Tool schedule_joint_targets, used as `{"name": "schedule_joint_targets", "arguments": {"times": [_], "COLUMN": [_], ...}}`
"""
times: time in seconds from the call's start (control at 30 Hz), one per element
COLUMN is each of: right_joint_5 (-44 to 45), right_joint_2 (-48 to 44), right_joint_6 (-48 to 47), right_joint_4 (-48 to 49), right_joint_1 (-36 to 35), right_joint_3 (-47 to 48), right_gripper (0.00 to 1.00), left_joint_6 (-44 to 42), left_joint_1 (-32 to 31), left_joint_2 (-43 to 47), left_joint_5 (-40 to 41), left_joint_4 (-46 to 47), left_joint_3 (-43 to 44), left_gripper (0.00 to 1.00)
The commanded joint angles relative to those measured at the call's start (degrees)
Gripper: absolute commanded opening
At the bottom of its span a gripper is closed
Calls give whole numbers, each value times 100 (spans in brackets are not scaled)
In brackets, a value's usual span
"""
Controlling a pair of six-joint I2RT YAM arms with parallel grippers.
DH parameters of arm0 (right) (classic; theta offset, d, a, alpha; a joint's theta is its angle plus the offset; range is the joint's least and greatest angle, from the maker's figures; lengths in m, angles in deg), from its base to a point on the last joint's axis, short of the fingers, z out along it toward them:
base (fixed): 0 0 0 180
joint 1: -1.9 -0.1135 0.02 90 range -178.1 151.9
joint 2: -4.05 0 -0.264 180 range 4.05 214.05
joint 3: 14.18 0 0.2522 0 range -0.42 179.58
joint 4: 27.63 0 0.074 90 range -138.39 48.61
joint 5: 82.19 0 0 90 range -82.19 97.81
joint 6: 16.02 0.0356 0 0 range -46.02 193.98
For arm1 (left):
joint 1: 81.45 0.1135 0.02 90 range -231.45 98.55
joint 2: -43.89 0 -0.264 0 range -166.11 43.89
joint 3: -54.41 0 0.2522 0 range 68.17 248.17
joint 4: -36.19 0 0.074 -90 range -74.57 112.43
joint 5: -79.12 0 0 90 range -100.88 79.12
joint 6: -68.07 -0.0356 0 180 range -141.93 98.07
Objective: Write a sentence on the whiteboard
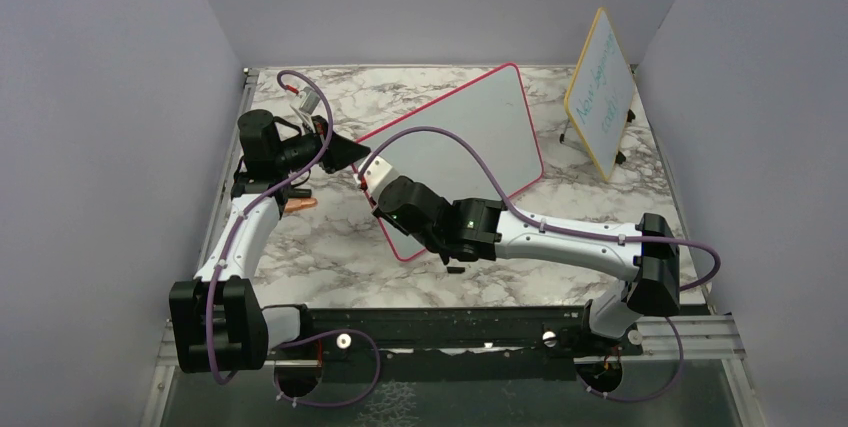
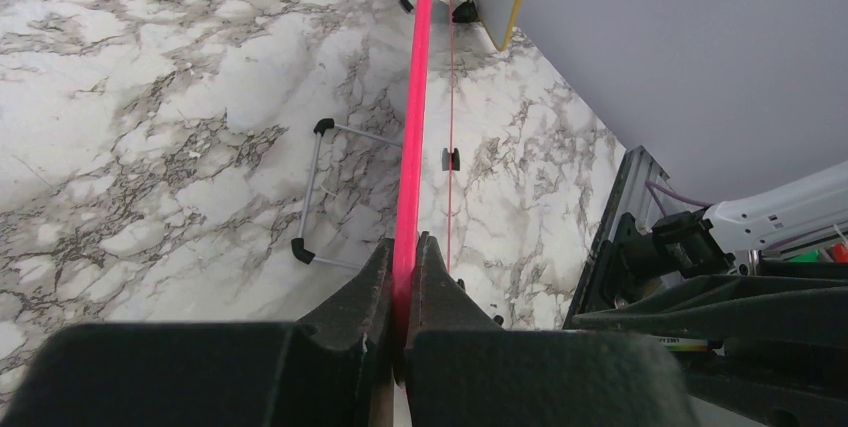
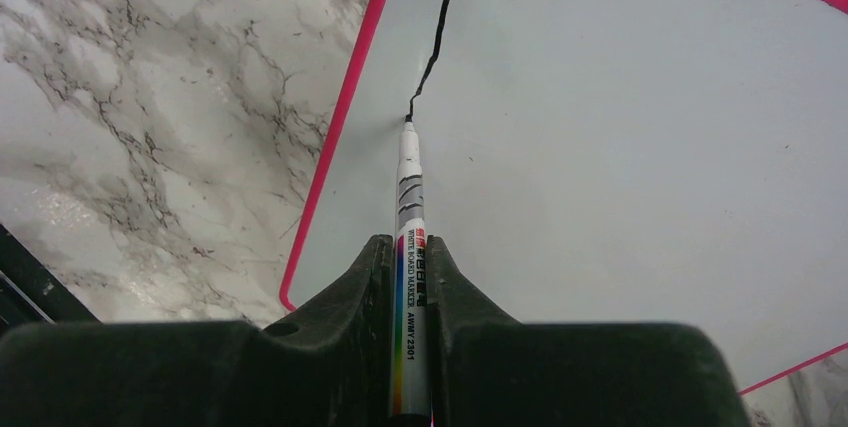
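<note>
The whiteboard (image 1: 470, 132), white with a pink-red frame, stands tilted in the middle of the marble table. My left gripper (image 1: 360, 154) is shut on its left frame edge; in the left wrist view the jaws (image 2: 405, 252) pinch the pink frame (image 2: 412, 137). My right gripper (image 3: 409, 247) is shut on a silver whiteboard marker (image 3: 409, 187), whose tip touches the whiteboard (image 3: 620, 147) near the left edge. Of the sentence, only one wavy black stroke (image 3: 432, 47) shows, running up from the tip. In the top view my right gripper (image 1: 376, 185) hides the stroke.
A smaller yellow-framed board (image 1: 600, 92) with teal writing stands at the back right. An orange cap-like piece (image 1: 300, 204) lies on the table left of the whiteboard. A wire stand (image 2: 312, 192) shows behind the board. Grey walls close in on three sides.
</note>
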Motion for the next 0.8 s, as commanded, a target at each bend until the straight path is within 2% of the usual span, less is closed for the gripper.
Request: {"name": "schedule_joint_targets", "arguments": {"times": [0.0, 0.23, 0.37, 0.77], "right_joint_5": [-2, -21, 245, 848], "right_joint_2": [79, -336, -587, -368], "right_joint_6": [68, -8, -107, -448], "right_joint_4": [-54, 461, 882, 1472], "right_joint_1": [-75, -84, -78, -60], "right_joint_3": [214, -73, -281, -336], "right_gripper": [1, 1, 0, 0], "left_joint_6": [-482, -474, -474, -474], "left_joint_1": [-62, -62, -62, -62], "left_joint_2": [-87, -92, -108, -100], "left_joint_5": [211, 202, 182, 168], "left_joint_4": [-286, -290, -290, -290], "left_joint_3": [-19, -19, -11, -15], "left_gripper": [0, 0, 0, 0]}}
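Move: For the right hand, holding the marker, the clear spot beside the top of the black stroke lies about 8 cm ahead, 3 cm left and 1 cm above. The stroke's middle is roughly 6 cm ahead, 5 cm left and 1 cm below. The left gripper's fingers stand some 10 cm ahead, 4 cm left and 3 cm up. From the left hand, that spot is about 2 cm back, 1 cm right and 3 cm below. Up by about 5 cm, and a little forward, goes the right hand after a short near-standstill at the stroke's lower end; the marker tip comes off the whiteboard and travels to beside the stroke's top, the wrist tipping the fingers upward some 10 degrees. The right fingers keep their hold on the marker, while the left hand stays put, still pinching the board's edge. ##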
